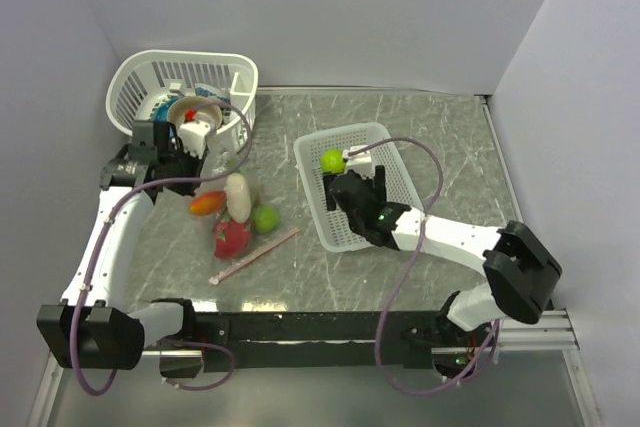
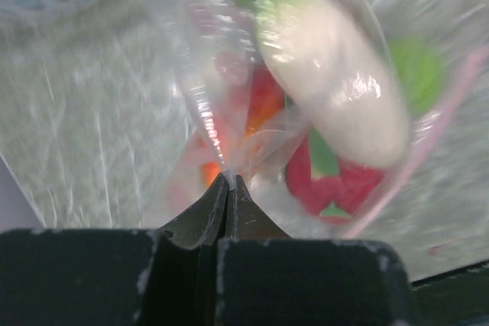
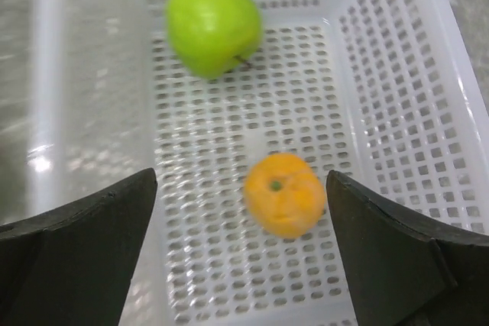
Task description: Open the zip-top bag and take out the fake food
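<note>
The clear zip-top bag point(image 1: 240, 222) lies left of centre, its pink zip strip point(image 1: 255, 255) toward the front. Fake food shows through it: a white piece point(image 1: 238, 197), a green ball point(image 1: 265, 218), a red piece point(image 1: 231, 238) and an orange piece point(image 1: 207, 203). My left gripper point(image 2: 229, 181) is shut on a fold of the bag's film, with the white piece point(image 2: 336, 82) and red piece point(image 2: 336, 185) just beyond. My right gripper point(image 3: 241, 181) hangs open over the rectangular white basket point(image 3: 428, 112). An orange ball point(image 3: 284, 193) lies loose on the basket floor, beyond its fingertips, a green apple point(image 3: 214, 24) farther back.
A round white basket point(image 1: 150, 72) at the back left holds a tan bowl and blue plate point(image 1: 195, 112), close behind my left gripper point(image 1: 205, 162). Grey walls close in the left, back and right. The rectangular basket point(image 1: 340, 131) sits right of centre.
</note>
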`<action>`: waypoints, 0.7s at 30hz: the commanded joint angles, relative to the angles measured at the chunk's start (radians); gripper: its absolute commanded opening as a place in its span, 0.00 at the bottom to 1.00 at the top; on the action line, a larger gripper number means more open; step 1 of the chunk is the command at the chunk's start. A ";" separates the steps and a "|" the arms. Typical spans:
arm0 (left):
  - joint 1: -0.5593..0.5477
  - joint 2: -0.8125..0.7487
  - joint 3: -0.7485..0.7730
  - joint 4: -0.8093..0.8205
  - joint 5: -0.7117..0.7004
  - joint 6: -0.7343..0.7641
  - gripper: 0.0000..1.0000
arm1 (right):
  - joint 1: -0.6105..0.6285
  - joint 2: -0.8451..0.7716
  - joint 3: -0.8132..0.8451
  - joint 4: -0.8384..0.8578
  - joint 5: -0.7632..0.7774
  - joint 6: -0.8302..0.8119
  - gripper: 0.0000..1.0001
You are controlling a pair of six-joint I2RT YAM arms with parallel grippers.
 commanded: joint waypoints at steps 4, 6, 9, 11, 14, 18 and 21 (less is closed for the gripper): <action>-0.003 0.014 -0.289 0.210 -0.278 0.055 0.01 | 0.199 -0.157 -0.016 0.031 0.036 -0.053 1.00; -0.003 0.022 -0.361 0.275 -0.328 0.072 0.01 | 0.248 -0.164 -0.021 0.040 -0.002 -0.052 1.00; -0.003 0.040 -0.423 0.330 -0.356 0.088 0.01 | 0.291 -0.131 -0.032 0.082 -0.087 -0.066 0.92; -0.003 0.052 -0.455 0.350 -0.374 0.092 0.01 | 0.316 -0.071 -0.032 0.109 -0.127 -0.063 0.76; -0.003 0.069 -0.482 0.381 -0.382 0.097 0.01 | 0.334 0.027 -0.010 0.177 -0.193 -0.073 0.49; -0.003 0.083 -0.505 0.400 -0.381 0.103 0.01 | 0.350 0.159 0.057 0.278 -0.271 -0.096 0.25; -0.003 0.097 -0.507 0.407 -0.379 0.102 0.01 | 0.353 0.271 0.137 0.287 -0.296 -0.112 0.25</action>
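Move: The right hand is over the white basket, the orange about 7 cm back and 2 left below it, the green apple 4 ahead and 5 left. It heads for the bag's pink-edged mouth, some 24 cm left, 17 back and 12 below; the green fruit inside is 22 left, 10 back. From the left hand, holding the bag's closed end up, the white vegetable is about 7 cm right and 13 below, the red vegetable 6 right, 10 back. Swing the right gripper left and back, some 18 cm in all, out of the basket towards the bag's mouth, rising about 5 cm to clear the rim and then sinking about 10; turn it some 30 degrees counter-clockwise and narrow the empty, wide-open fingers to about a quarter. Meanwhile keep the left fingers shut on the bag's end and lower it about 15 cm towards the table, drifting left and rolling about 20 degrees. ##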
